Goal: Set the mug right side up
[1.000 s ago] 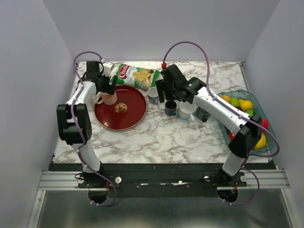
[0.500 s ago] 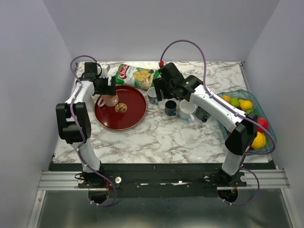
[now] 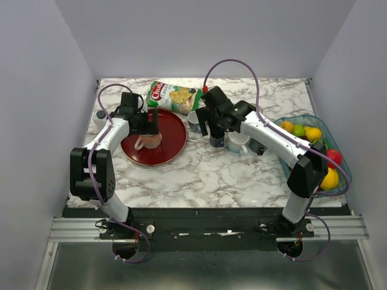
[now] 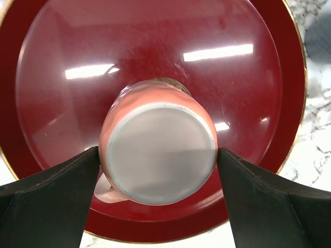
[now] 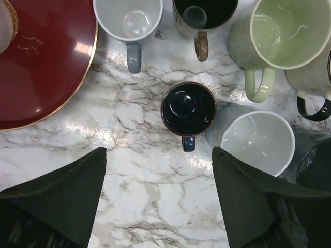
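A pink mug (image 4: 158, 155) hangs over the red plate (image 4: 51, 77) with its pale base turned toward the left wrist camera and its handle at the lower left. My left gripper (image 4: 158, 152) is open around the mug, one dark finger at each side. From above, the mug (image 3: 148, 141) is over the plate's middle (image 3: 172, 130) and covers the small brown item there. My right gripper (image 5: 159, 150) is open over bare marble, just in front of a dark blue mug (image 5: 189, 107).
Upright mugs cluster right of the plate: white-blue (image 5: 129, 18), dark with a brown handle (image 5: 204, 13), pale green (image 5: 282, 31) and white (image 5: 256, 142). A chips bag (image 3: 175, 95) lies at the back. A blue fruit basket (image 3: 314, 142) sits at the right edge.
My left gripper moved the pink mug from the plate's left rim to over its middle. The right gripper barely moved, still open.
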You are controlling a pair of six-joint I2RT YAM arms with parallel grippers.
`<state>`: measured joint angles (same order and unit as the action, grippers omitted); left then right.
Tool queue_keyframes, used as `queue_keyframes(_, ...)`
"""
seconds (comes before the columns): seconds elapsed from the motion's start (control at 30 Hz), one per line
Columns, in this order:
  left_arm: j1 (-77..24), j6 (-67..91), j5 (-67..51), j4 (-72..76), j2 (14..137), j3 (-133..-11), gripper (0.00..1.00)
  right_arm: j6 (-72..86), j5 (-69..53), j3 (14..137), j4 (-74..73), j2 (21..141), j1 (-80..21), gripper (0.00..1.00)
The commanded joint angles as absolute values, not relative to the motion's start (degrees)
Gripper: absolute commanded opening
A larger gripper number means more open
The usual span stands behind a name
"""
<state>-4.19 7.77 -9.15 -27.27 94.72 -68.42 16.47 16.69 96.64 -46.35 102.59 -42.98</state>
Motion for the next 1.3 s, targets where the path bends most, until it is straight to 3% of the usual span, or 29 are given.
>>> queue_keyframes(0.0, -4.57, 8.97, -7.73, -27.07, 90.62, -65.66, 0.99, 17.05, 14.85, 94.75, -45.26, 99.32, -42.71, 0.89)
queue_keyframes(0.57, -4.83, 11.69, -12.75, -25.4, 82.71, -63.37, 0.99, 16.61, 13.01, 92.55, -43.86, 97.65, -42.63, 0.91)
queue_keyframes(0.73, -4.92, 6.08, -14.75, -27.59, 80.69, -59.95, 0.99, 16.26, 13.1, 92.29, -43.77, 97.47, -42.71, 0.91)
queue_keyframes(0.97, -5.1, 4.05, -8.89, -24.44, 76.56, -53.98, 0.99, 15.82, 12.13, 92.46, -43.94, 97.73, -42.63, 0.91)
queue_keyframes(1.27, -5.01, 1.14, -11.07, -21.88, 81.46, -52.99, 0.99, 16.0, 10.9, 92.2, -43.86, 98.09, -42.63, 0.91)
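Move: The pink mug is tipped in the tray between the left hand's open fingers, its pale round face towards them; its middle lies about 2 cm ahead and 3 cm below. The tray's centre is roughly 5 cm ahead, 1 cm right and 6 cm below. The light-blue mug stands about 8 cm ahead and 18 cm right, the chips bag some 19 cm ahead and 10 cm right. From the right hand, the pink mug is about 25 cm left, 1 cm ahead and 10 cm below. With its wide-open fingertips at the pink mug's sides, the left hand eases back nearly 3 cm, rises some 4 cm while its fingertips tilt slightly up and forward, then backs off and sinks towards the tray. It ends about 6 cm nearer the base and almost at its old height, clear of the mug, its fingers still open. ##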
